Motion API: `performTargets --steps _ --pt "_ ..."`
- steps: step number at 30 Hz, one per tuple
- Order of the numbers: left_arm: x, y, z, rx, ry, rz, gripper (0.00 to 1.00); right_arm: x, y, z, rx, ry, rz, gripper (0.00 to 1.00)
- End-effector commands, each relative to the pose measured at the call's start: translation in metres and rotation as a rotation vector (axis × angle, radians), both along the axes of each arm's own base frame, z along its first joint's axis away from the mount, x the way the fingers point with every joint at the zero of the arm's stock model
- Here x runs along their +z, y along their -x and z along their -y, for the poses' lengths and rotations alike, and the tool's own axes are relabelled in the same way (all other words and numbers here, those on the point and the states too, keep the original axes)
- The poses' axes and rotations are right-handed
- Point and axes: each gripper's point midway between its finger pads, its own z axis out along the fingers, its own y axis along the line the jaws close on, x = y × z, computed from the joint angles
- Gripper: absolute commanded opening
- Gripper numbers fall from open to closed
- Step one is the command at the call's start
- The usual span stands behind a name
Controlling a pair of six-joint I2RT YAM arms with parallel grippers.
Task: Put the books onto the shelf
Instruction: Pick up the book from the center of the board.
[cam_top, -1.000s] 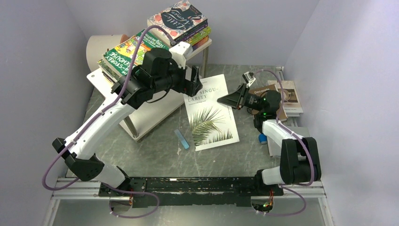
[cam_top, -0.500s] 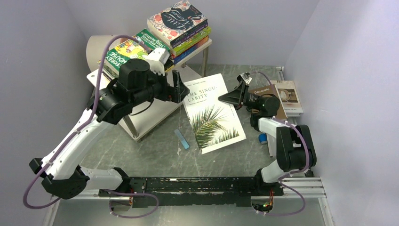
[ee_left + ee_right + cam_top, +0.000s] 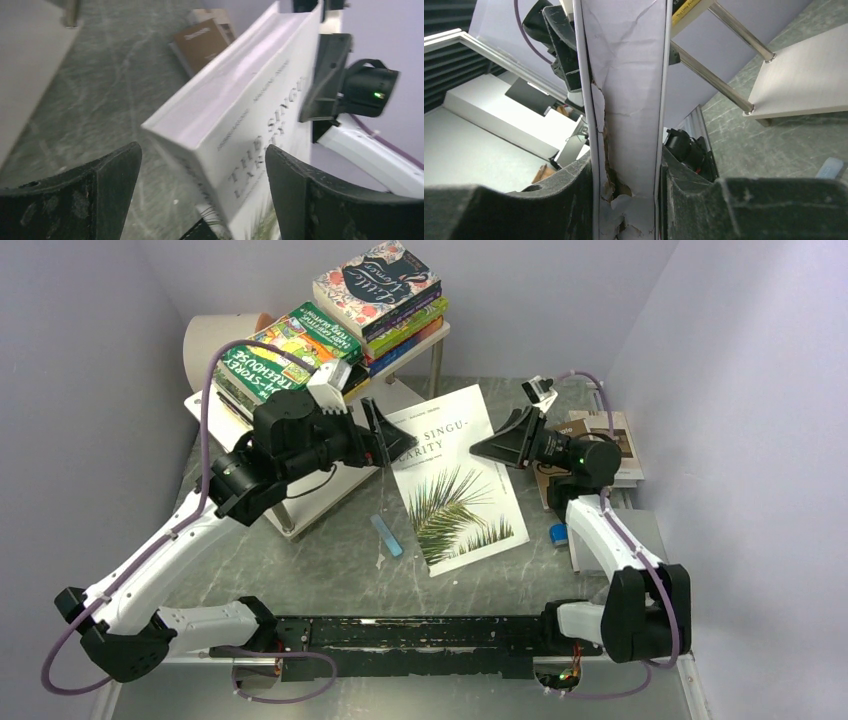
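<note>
A white book [image 3: 455, 480] with a palm leaf on its cover is held tilted in the air above the table, its far right edge raised. My right gripper [image 3: 497, 448] is shut on that edge, and the torn fore-edge [image 3: 629, 100] fills the gap between its fingers [image 3: 569, 200]. My left gripper [image 3: 385, 435] is open at the book's far left corner [image 3: 220, 145], which sits between its fingers [image 3: 300, 195] without touching them. The white shelf [image 3: 325, 485] stands at the left. Its upper board carries stacked books, a green one [image 3: 275, 355] and a floral one [image 3: 378, 282] on top.
More books [image 3: 612, 438] lie by the right wall behind the right gripper, a brown one [image 3: 202, 42] among them. A small blue bar [image 3: 387, 536] lies in front of the shelf, and a blue block [image 3: 558, 534] by the right arm. A white cylinder [image 3: 212, 335] stands behind the shelf.
The left gripper has drawn back and down toward the book's far left corner. The right wrist has swung right, and the book's near end has turned to the right with it.
</note>
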Motion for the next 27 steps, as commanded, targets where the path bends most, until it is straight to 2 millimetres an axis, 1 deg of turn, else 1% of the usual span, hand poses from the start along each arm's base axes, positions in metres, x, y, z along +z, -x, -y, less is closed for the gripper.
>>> performTargets --steps 1,2,4,6,8,10,12,14,16,17,20,22,25,26,27 --pt "0.049 0.021 0.035 -0.217 0.224 0.097 0.97 0.015 0.001 -0.001 -0.027 0.031 0.044 0.34" --pt "0.052 0.026 0.038 -0.253 0.242 0.101 0.96 0.018 0.003 -0.001 -0.026 0.033 0.051 0.34" --pt "0.061 0.038 0.044 -0.324 0.281 0.112 0.9 0.023 0.005 0.0 -0.031 0.032 0.051 0.34" --pt "0.074 0.051 0.044 -0.385 0.332 0.138 0.8 0.027 0.007 0.0 -0.035 0.026 0.049 0.34" --pt "0.085 0.062 0.041 -0.419 0.376 0.166 0.72 0.033 0.01 0.0 -0.033 0.006 0.046 0.35" --pt "0.097 0.071 0.037 -0.445 0.413 0.195 0.61 0.039 0.014 0.001 -0.024 -0.019 0.048 0.35" --pt "0.108 0.077 0.035 -0.465 0.444 0.225 0.53 0.046 0.019 0.002 -0.012 -0.047 0.06 0.35" --pt "0.113 0.08 0.035 -0.481 0.461 0.232 0.45 0.05 0.022 0.003 0.002 -0.066 0.057 0.36" --pt "0.116 0.082 0.037 -0.498 0.479 0.234 0.4 0.053 0.025 0.004 0.008 -0.078 0.051 0.38" --pt "0.12 0.083 0.037 -0.505 0.497 0.24 0.38 0.053 0.025 0.004 0.007 -0.082 0.044 0.4" --pt "0.128 0.083 0.035 -0.499 0.532 0.263 0.36 0.057 0.023 0.005 -0.023 -0.1 0.051 0.55" --pt "0.134 0.081 0.033 -0.481 0.547 0.286 0.34 0.058 0.019 0.004 -0.061 -0.089 0.066 0.63" --pt "0.143 0.073 0.026 -0.41 0.55 0.319 0.31 0.055 -0.002 0.006 -0.193 -0.048 0.046 0.79" --pt "0.145 0.069 0.022 -0.377 0.548 0.33 0.31 0.054 -0.011 0.008 -0.252 -0.027 0.036 0.83" --pt "0.148 0.065 0.018 -0.34 0.55 0.341 0.31 0.048 -0.02 0.011 -0.315 0.007 -0.008 0.86"
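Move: The white palm-cover book hangs in the right hand by its right edge; its middle lies about 3 cm to that hand's left, 4 cm back and 3 cm below. From the open left hand it is some 9 cm to the right, 6 cm back and 4 cm below. The green Treehouse pile is roughly 24 cm ahead, 22 cm left and 9 cm below the left hand; the Little Women stack is some 32 cm ahead, 4 cm left and 3 cm below. The book's spine, near its upper left corner, is taken between the left fingers: that hand moves up about 9 cm while drawing back and right, rolls and turns clockwise some 35 degrees in all, and closes to pinch it. The right hand, still gripping the opposite edge, rises about 5 cm and eases back slightly, then opens its fingers around that edge and starts forward. ##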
